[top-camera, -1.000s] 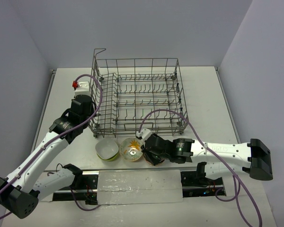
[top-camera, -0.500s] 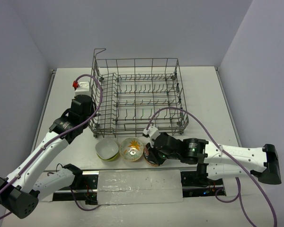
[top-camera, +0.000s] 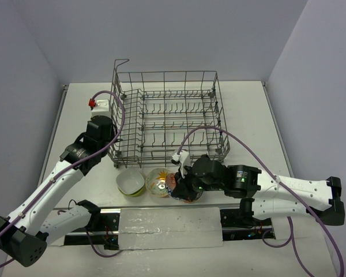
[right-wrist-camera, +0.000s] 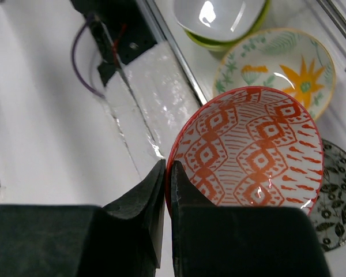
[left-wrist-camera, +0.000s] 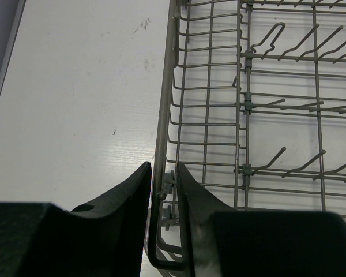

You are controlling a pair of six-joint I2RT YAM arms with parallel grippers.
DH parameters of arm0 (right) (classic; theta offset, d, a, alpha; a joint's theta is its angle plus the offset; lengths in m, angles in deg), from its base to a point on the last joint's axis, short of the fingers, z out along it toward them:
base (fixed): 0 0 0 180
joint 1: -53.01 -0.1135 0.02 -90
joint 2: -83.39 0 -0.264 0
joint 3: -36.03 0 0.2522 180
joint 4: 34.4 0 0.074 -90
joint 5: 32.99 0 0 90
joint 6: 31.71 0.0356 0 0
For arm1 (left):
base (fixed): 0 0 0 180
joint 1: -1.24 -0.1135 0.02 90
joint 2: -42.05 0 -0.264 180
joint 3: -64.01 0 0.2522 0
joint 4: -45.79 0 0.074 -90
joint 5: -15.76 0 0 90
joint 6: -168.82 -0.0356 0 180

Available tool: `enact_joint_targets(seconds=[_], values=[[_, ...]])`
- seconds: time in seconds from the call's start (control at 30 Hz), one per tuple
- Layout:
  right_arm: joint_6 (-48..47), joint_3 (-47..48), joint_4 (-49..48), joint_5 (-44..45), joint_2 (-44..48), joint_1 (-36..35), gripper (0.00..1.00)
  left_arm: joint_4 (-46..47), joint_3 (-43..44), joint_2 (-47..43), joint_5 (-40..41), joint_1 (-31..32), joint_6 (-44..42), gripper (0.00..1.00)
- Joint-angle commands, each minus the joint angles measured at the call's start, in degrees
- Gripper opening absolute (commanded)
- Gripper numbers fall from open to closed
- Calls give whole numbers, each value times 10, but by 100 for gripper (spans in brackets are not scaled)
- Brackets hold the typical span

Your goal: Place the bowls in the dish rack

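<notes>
The grey wire dish rack (top-camera: pixel 167 118) stands at the back middle of the table with no bowls in it. My left gripper (top-camera: pixel 116 140) stands at its front left corner; in the left wrist view the gripper (left-wrist-camera: pixel 163 180) is closed around the rack's rim wire (left-wrist-camera: pixel 164 115). My right gripper (right-wrist-camera: pixel 168 173) is shut on the rim of the red-orange bowl (right-wrist-camera: pixel 254 150) and holds it tilted above the table (top-camera: pixel 182 189). Below it sit the yellow-floral bowl (right-wrist-camera: pixel 277 63), the lime-green bowl (right-wrist-camera: pixel 225 17) and a white bowl with dark marks (right-wrist-camera: pixel 337 202). No blue-white bowl shows.
A black rail with a silver taped strip (top-camera: pixel 167 224) runs along the near edge, just in front of the bowls. A white block with a red part (top-camera: pixel 98 105) lies left of the rack. Purple cables loop over both arms.
My right gripper has moved a little left and up with the red-orange bowl, tilting it beside the yellow-floral bowl. The left arm has not moved.
</notes>
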Motion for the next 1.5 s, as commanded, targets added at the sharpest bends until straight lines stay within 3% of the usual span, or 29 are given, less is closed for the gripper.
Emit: enact_joint_targets(seconds=[0.0, 0.13, 0.33, 0.53, 0.73, 1.03, 1.47], values=[[-25, 51, -93, -46, 7, -5, 0, 5, -1, -2, -5, -1, -9, 30], [-48, 101, -142, -69, -7, -4, 0, 4, 1, 0, -5, -1, -9, 29], [-103, 211, -182, -28, -66, 4, 0, 6, -1, -3, -6, -1, -11, 29], [-107, 264, -259, -16, -121, 108, 0, 8, -3, -4, -9, -1, -13, 28], [14, 213, -446, -48, -159, 276, 0, 9, -4, -3, -13, -1, -13, 23], [202, 244, -665, -135, -375, 418, 0, 11, -5, 1, -21, -1, -11, 24], [404, 412, -832, -232, -653, 469, 0, 16, -9, 0, -32, -1, -11, 25]])
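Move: The red-patterned bowl is already pinched in the right hand. Its place, the far left part of the dish rack, is some 44 cm ahead of that hand, 11 cm left and 8 cm below. The rack's front side is about 15 cm ahead, 2 cm left and 10 cm down; the flower bowl 5 cm ahead and 7 cm left, the black-patterned bowl 3 cm ahead and 6 cm right, both 13 cm down. From the left hand that place is roughly 20 cm ahead, 13 cm right, 12 cm below. The red-patterned bowl, still pinched by its rim in the right hand, goes up about 20 cm off the bowl row, then forward some 43 cm in all, over the rack's front side to its far left part, sinking about 14 cm on the last stretch. The wrist turns clockwise and lifts the fingers from left-and-down to nearly level, pointing forward-left. The left fingers stay around the rack's left rim. ##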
